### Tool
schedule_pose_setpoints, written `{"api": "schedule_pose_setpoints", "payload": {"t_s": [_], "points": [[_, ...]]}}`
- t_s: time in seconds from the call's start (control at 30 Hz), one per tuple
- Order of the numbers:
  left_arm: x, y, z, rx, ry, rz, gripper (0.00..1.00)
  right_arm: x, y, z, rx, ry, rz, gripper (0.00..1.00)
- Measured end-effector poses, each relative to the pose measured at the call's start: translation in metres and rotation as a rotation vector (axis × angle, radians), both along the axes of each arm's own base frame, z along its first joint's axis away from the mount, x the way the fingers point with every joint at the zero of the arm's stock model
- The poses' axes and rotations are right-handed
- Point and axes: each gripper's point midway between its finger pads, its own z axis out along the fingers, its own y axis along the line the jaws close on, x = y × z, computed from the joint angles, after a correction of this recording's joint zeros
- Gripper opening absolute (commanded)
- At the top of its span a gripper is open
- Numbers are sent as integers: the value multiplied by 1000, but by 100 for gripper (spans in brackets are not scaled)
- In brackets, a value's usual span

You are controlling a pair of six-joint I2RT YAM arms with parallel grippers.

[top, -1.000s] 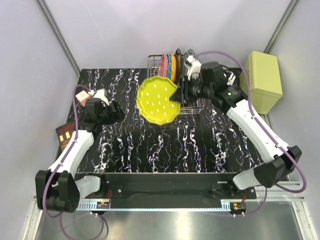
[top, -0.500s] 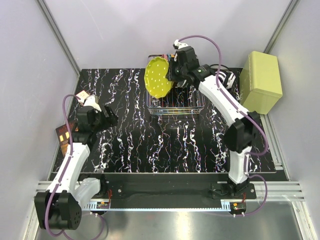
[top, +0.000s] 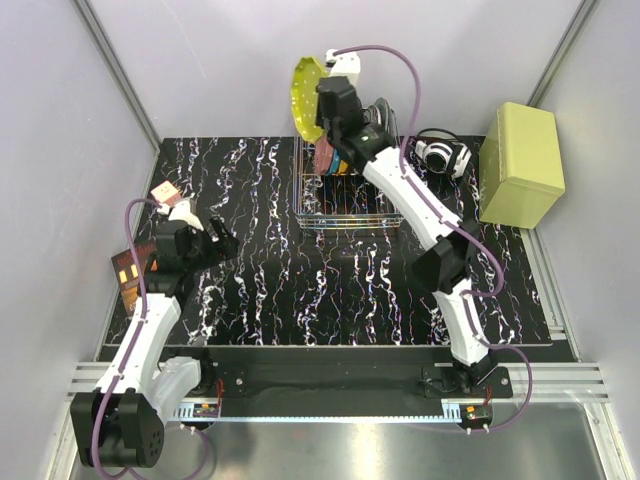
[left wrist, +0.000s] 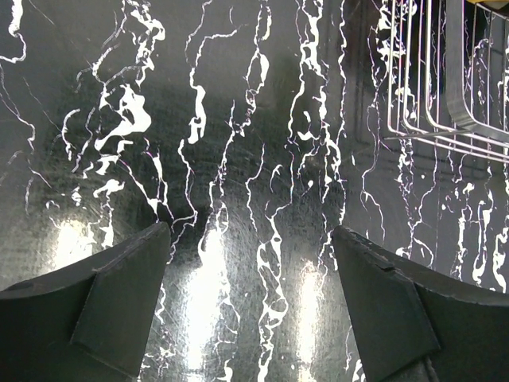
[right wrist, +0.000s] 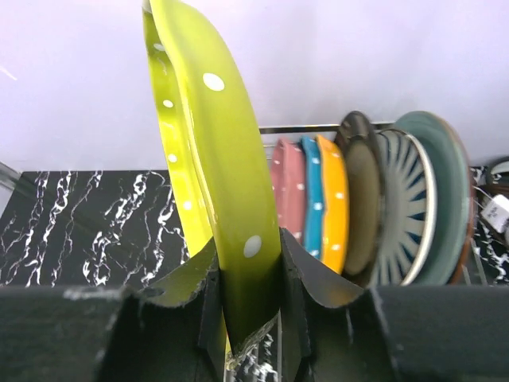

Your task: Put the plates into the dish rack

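My right gripper (top: 322,100) is shut on the rim of the yellow-green plate (top: 304,98), holding it on edge, high above the left end of the dish rack (top: 350,215). In the right wrist view the yellow-green plate (right wrist: 211,167) stands upright between my fingers (right wrist: 318,274). The pink plate (right wrist: 288,183), blue plate (right wrist: 312,191) and orange plate (right wrist: 332,199) stand side by side in the rack beyond it. My left gripper (top: 222,243) is open and empty over the bare table at the left; the left wrist view shows its fingers (left wrist: 119,294) apart and the rack's corner (left wrist: 445,79).
A plain dark plate (right wrist: 362,199) and a grey ribbed plate (right wrist: 421,199) stand in the rack right of the orange one. A yellow-green box (top: 522,162) stands at the far right. White headphones (top: 440,155) lie by the rack. A brown card (top: 128,272) lies at the table's left edge.
My right gripper has carried the yellow-green plate from in front of the rack up and back, turning it on edge above the rack's left end. The left arm has barely moved.
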Motion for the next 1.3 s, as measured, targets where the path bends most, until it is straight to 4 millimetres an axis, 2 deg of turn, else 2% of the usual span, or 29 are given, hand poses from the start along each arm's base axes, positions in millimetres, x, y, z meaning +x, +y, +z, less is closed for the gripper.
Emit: {"api": "schedule_pose_setpoints", "payload": {"t_s": [0.13, 0.27, 0.37, 0.47, 0.53, 0.83, 0.97, 1.3], "points": [[-1, 0, 0, -10, -2, 5, 89, -3, 26, -10, -28, -37, -30, 0], [-1, -1, 3, -18, -22, 3, 89, 2, 50, -40, -100, -50, -55, 0], [-3, -3, 1, -28, -21, -6, 89, 14, 58, -59, -150, -68, -89, 0], [-4, -5, -1, -34, -21, -14, 89, 23, 54, -73, -203, -78, -126, 0], [-5, -6, -1, -38, -22, -19, 89, 25, 49, -75, -229, -83, -146, 0], [-7, -11, -4, -66, -31, -27, 89, 30, 34, -52, -221, -158, -244, 0], [-8, -11, -2, -71, -38, -24, 91, 32, 32, -50, -230, -176, -261, 0], [-9, -10, 7, -82, -70, -10, 92, 40, 35, -80, -296, -162, -277, 0]]}}
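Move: The right hand already holds the green plate above the dish rack; the free slot lies about 5 cm ahead of it, 4 cm left and roughly 20 cm below. At that same distance ahead and height, the pink plates stand straight in line with the hand, the blue plate 3 cm right and the orange one 5 cm right. From the idle left hand the slot is some 23 cm ahead and 18 cm right, about level. The right hand lowers the gripped green plate about 8 cm, forward and left, towards the slot, turning clockwise. ##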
